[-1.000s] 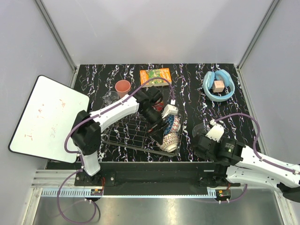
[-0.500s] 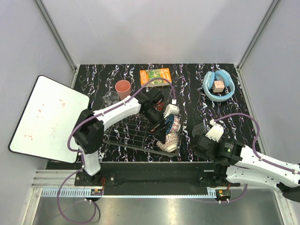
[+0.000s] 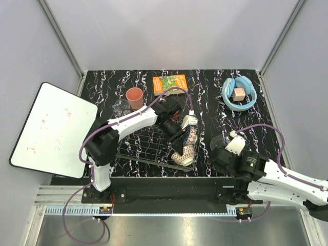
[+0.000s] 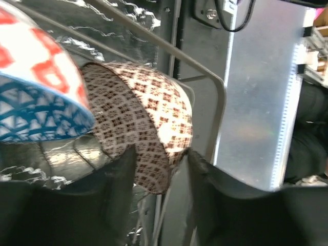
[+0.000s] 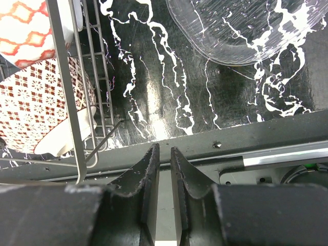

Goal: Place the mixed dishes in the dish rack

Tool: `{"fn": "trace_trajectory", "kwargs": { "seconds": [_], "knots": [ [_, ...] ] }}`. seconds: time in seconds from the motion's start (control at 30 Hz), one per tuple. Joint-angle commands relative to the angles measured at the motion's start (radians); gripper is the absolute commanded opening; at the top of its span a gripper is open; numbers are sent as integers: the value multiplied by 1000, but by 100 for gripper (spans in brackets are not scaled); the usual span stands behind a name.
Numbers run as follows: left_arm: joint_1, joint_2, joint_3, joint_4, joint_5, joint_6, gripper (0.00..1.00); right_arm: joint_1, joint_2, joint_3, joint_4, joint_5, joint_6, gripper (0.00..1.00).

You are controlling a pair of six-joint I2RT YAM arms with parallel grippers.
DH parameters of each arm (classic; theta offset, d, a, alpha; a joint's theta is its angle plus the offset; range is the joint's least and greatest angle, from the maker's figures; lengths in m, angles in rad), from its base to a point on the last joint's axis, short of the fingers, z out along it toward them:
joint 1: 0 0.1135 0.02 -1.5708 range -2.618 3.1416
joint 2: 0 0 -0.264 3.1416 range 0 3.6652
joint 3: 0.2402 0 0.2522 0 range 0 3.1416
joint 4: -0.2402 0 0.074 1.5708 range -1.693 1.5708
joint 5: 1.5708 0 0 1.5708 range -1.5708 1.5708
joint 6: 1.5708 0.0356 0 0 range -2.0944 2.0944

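The dark wire dish rack (image 3: 138,146) stands at the near middle of the table. At its right end the blue patterned bowl (image 3: 191,134) and the beige patterned bowl (image 3: 185,154) lean on edge. My left gripper (image 3: 180,143) reaches over the rack. In the left wrist view its jaws (image 4: 159,154) stand partly apart with the beige bowl's (image 4: 148,128) edge between them. My right gripper (image 5: 164,154) is shut and empty near the front edge, next to the clear glass bowl (image 5: 241,25). The salmon-pink cup (image 3: 135,96) and glass tumbler (image 3: 121,106) stand behind the rack. The red bowl is out of view.
An orange-green box (image 3: 170,83) lies at the back middle. Light-blue headphones (image 3: 238,95) with a small block on them lie at the back right. A white board (image 3: 51,128) juts over the table's left edge. The rack's wire rim (image 5: 72,102) is left of my right gripper.
My left wrist has shifted slightly right over the rack's right end and the forearm has swung back. The bowls and the right arm stay about where they were.
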Motion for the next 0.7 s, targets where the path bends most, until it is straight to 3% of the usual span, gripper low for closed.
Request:
{"fn": "trace_trajectory", "kwargs": {
  "seconds": [0.0,0.1,0.2,0.43,0.67],
  "knots": [
    [-6,-14,14,39,4,-25,30,10,-3,-7,-7,41,27,22],
    [-6,-11,13,39,27,-34,11,8,-2,-13,-7,38,31,23],
    [-6,-5,13,39,54,-48,0,10,-2,-17,-3,38,30,23],
    [-4,-37,2,50,93,-65,0,10,24,-24,13,29,24,22],
    [49,-89,-18,64,226,-120,0,10,46,-29,31,21,16,22]
  ]
}}
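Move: The patterned brown-and-white bowl lies on its side at the near-right end of the rack, its middle roughly 3 cm to the left hand's right, about level fore and aft and some 4 cm below. Its rim is between the half-open fingers. The blue bowl stands about 7 cm ahead of that hand, 5 cm to its right and 3 cm lower. From the right hand the patterned bowl is about 12 cm left, 3 cm ahead and 5 cm down. The patterned bowl's rim gets pinched on its left side: the left hand's half-open fingers shut on it almost at once. While closing, the hand eases about 1.5 cm back towards the robot and 1 cm up, the wrist tilting some 5 to 10 degrees so the fingertips swing back and up, then all but stays there holding the rim. ##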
